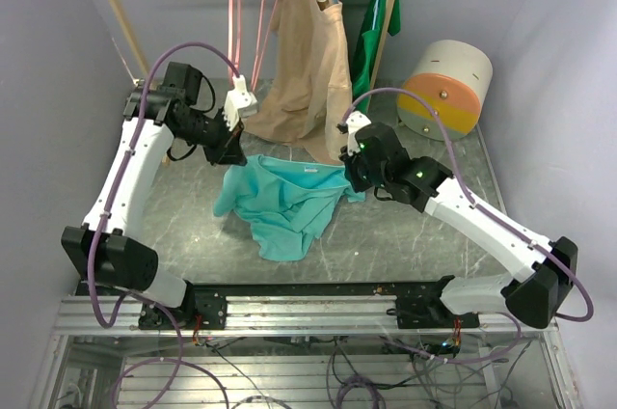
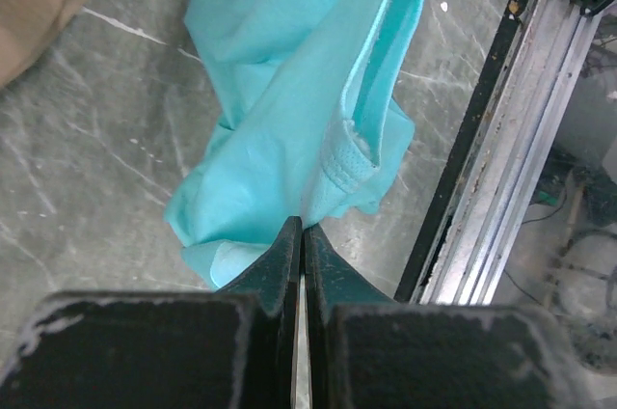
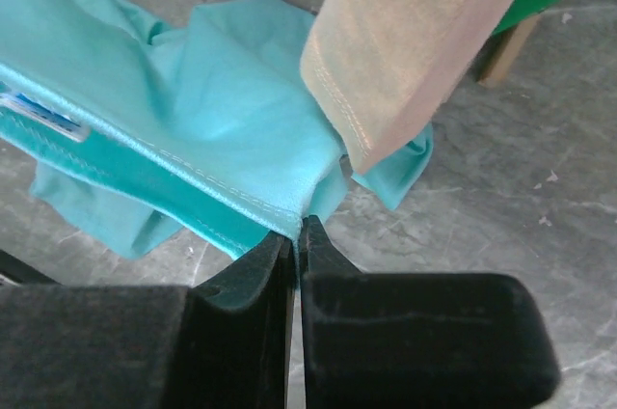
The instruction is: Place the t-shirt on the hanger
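The teal t-shirt point(image 1: 280, 202) hangs stretched between my two grippers, its lower part bunched on the grey tabletop. My left gripper point(image 1: 234, 151) is shut on the shirt's left edge; in the left wrist view the jaws point(image 2: 302, 228) pinch the teal t-shirt point(image 2: 289, 71). On the right, my right gripper point(image 1: 349, 176) is shut on the collar side, and the right wrist view shows its tips point(image 3: 297, 228) clamping a stitched hem of the t-shirt point(image 3: 193, 120). The pink hanger point(image 1: 234, 13) hangs on the rail at the back, beside a second one like it point(image 1: 262, 23), above my left gripper.
A beige garment point(image 1: 313, 71) on a blue hanger hangs just behind the shirt and brushes it near my right gripper point(image 3: 415, 33). A dark green garment point(image 1: 379, 23) hangs further right. A white and orange drum point(image 1: 443, 89) lies back right. The metal base rail point(image 1: 289, 313) runs along the near edge.
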{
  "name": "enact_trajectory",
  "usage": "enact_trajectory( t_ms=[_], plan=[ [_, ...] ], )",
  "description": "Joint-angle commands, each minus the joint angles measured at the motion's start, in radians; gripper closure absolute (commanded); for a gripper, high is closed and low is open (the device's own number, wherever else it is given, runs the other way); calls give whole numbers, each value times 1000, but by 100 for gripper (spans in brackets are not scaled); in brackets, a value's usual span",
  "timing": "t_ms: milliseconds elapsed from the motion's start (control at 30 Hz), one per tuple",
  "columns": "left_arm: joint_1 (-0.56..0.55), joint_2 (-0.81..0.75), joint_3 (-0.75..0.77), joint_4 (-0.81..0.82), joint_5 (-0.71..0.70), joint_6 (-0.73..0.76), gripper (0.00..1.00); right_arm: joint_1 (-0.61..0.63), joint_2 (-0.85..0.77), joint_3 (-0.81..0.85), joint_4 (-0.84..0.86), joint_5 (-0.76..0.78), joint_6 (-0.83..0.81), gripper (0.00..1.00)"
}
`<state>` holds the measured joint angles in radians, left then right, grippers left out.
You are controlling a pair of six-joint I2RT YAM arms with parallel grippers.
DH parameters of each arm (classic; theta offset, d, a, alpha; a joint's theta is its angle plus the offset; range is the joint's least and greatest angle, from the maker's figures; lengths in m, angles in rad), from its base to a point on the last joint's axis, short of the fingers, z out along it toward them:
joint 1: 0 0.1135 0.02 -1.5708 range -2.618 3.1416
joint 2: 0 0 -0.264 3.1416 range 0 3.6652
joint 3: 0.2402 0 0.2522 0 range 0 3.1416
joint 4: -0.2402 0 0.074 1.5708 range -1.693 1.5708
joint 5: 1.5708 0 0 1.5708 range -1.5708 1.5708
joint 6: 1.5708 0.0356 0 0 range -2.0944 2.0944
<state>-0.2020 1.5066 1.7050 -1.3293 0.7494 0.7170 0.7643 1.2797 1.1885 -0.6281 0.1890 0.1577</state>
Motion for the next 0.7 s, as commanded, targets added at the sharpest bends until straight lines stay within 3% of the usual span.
enact_trajectory(
  t_ms=[0, 100, 367, 667],
  plan=[
    [-11, -64, -101, 127, 48, -91, 92, -4, -27, 14, 24, -56, 25, 97],
    [-18, -64, -137, 149, 52, -100, 92, -2, -8, 19, 20, -51, 9, 97],
    [-33, -21, -132, 132, 26, -94, 92, -3, -6, 48, 37, -104, 3, 54],
    [-34, -30, -147, 133, 34, -103, 92, -3, -39, 244, 27, -125, 43, 46]
  ],
)
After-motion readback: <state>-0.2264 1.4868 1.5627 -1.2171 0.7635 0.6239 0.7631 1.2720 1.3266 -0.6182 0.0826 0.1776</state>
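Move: Both hands still hold the teal t-shirt up by its opening: its middle lies about 13 cm right of the left hand, 7 cm back and 17 below. From the right hand it is roughly 14 cm left, 2 back and 12 below. The beige sleeve's end hangs about 6 cm ahead of the right hand, 3 cm left and 3 below. Right fingers open halfway, release the t-shirt edge and rise 6 cm; left sinks 3 cm, still pinching. ##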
